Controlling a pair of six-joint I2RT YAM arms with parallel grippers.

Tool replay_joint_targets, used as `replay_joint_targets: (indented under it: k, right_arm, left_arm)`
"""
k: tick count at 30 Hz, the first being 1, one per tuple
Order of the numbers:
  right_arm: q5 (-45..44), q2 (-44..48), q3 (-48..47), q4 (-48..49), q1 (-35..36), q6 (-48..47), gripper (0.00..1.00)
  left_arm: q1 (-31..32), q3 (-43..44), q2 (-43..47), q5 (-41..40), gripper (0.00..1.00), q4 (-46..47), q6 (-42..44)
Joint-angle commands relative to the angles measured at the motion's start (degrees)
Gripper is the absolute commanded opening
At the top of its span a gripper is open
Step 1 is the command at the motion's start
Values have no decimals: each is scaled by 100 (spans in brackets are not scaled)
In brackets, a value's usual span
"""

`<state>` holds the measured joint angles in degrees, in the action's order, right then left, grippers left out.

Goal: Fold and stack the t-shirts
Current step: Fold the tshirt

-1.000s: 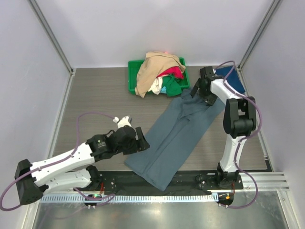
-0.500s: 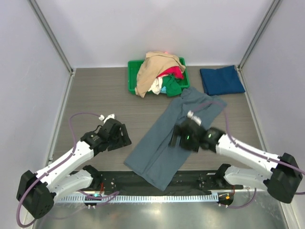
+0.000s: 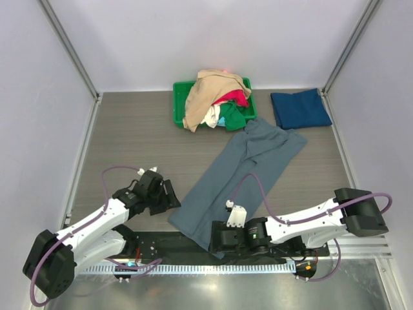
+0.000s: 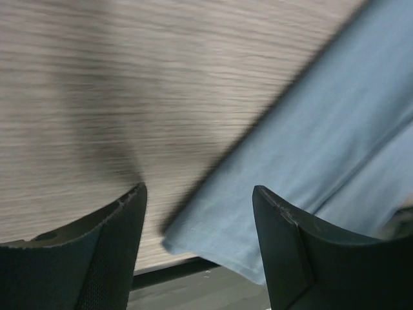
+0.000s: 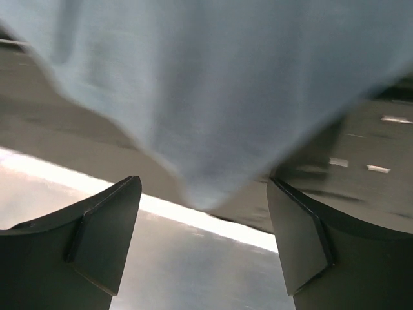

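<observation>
A large slate grey-blue t-shirt (image 3: 242, 177) lies folded lengthwise in a long diagonal strip from beside the bin to the near edge. My left gripper (image 3: 173, 199) is low beside its near-left corner, jaws open, and that corner (image 4: 219, 236) lies between the fingers. My right gripper (image 3: 215, 240) is at the strip's nearest corner, also open. There the cloth (image 5: 206, 97) hangs just ahead of the fingertips, with no pad touching it. A dark navy-teal t-shirt (image 3: 300, 108) lies folded flat at the far right. Tan (image 3: 210, 90), red (image 3: 235, 98) and green (image 3: 235, 117) t-shirts are heaped in the bin.
The green plastic bin (image 3: 178, 103) stands at the back centre, with the tan shirt spilling over its front. A black strip and metal rail (image 3: 193, 266) run along the near edge under the shirt's corner. Bare wood table (image 3: 135, 135) spreads to the left.
My right arm swung from the far right, by the navy shirt, down to the grey-blue shirt's nearest corner. My left gripper shifted toward the shirt's near-left corner.
</observation>
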<state>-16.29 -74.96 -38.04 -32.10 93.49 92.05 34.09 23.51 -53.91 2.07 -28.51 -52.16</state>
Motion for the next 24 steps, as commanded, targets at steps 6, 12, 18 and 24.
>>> replay_joint_targets:
  k: [6, 12, 18, 24]
  right_arm:
    - [-612, -72, 42, 493, 72, 691, 73]
    - [-612, -107, 60, 538, 187, 744, 45]
    - [-743, 270, 253, 486, 266, 910, 9]
    - [-1174, 877, 227, -559, 556, 1253, 1]
  left_arm:
    - [-25, -513, 214, 724, 65, 776, -233]
    - [-16, -759, 521, 1094, 57, 830, -338]
    - [142, -1067, 1101, 1331, 46, 786, -584]
    - [388, -1235, 1357, 1446, 12, 786, -804]
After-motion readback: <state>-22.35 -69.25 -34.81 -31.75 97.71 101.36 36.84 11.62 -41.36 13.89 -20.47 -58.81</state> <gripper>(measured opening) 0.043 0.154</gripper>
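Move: The shirt's near-left corner lies about 4 cm back and 2 cm right of my left hand, roughly 1 cm lower; the table's near edge is some 8 cm straight back of that hand, and the green basket about 38 cm ahead and 16 cm right. The shirt's near-right corner, out past the table edge, is about level fore and aft with my right hand, 1 cm left and 1 cm below, between the open fingers. My left hand slides right first, then swings back towards me, about 5 cm in all and nearly level, fingertips tipping some 15 degrees further to the right as the fingers close on the shirt's edge by the near-left corner. Meanwhile my right hand slips a couple of centimetres left, shuts on the near-right corner, then eases back right and rises about 1 cm with the corner pinched. ##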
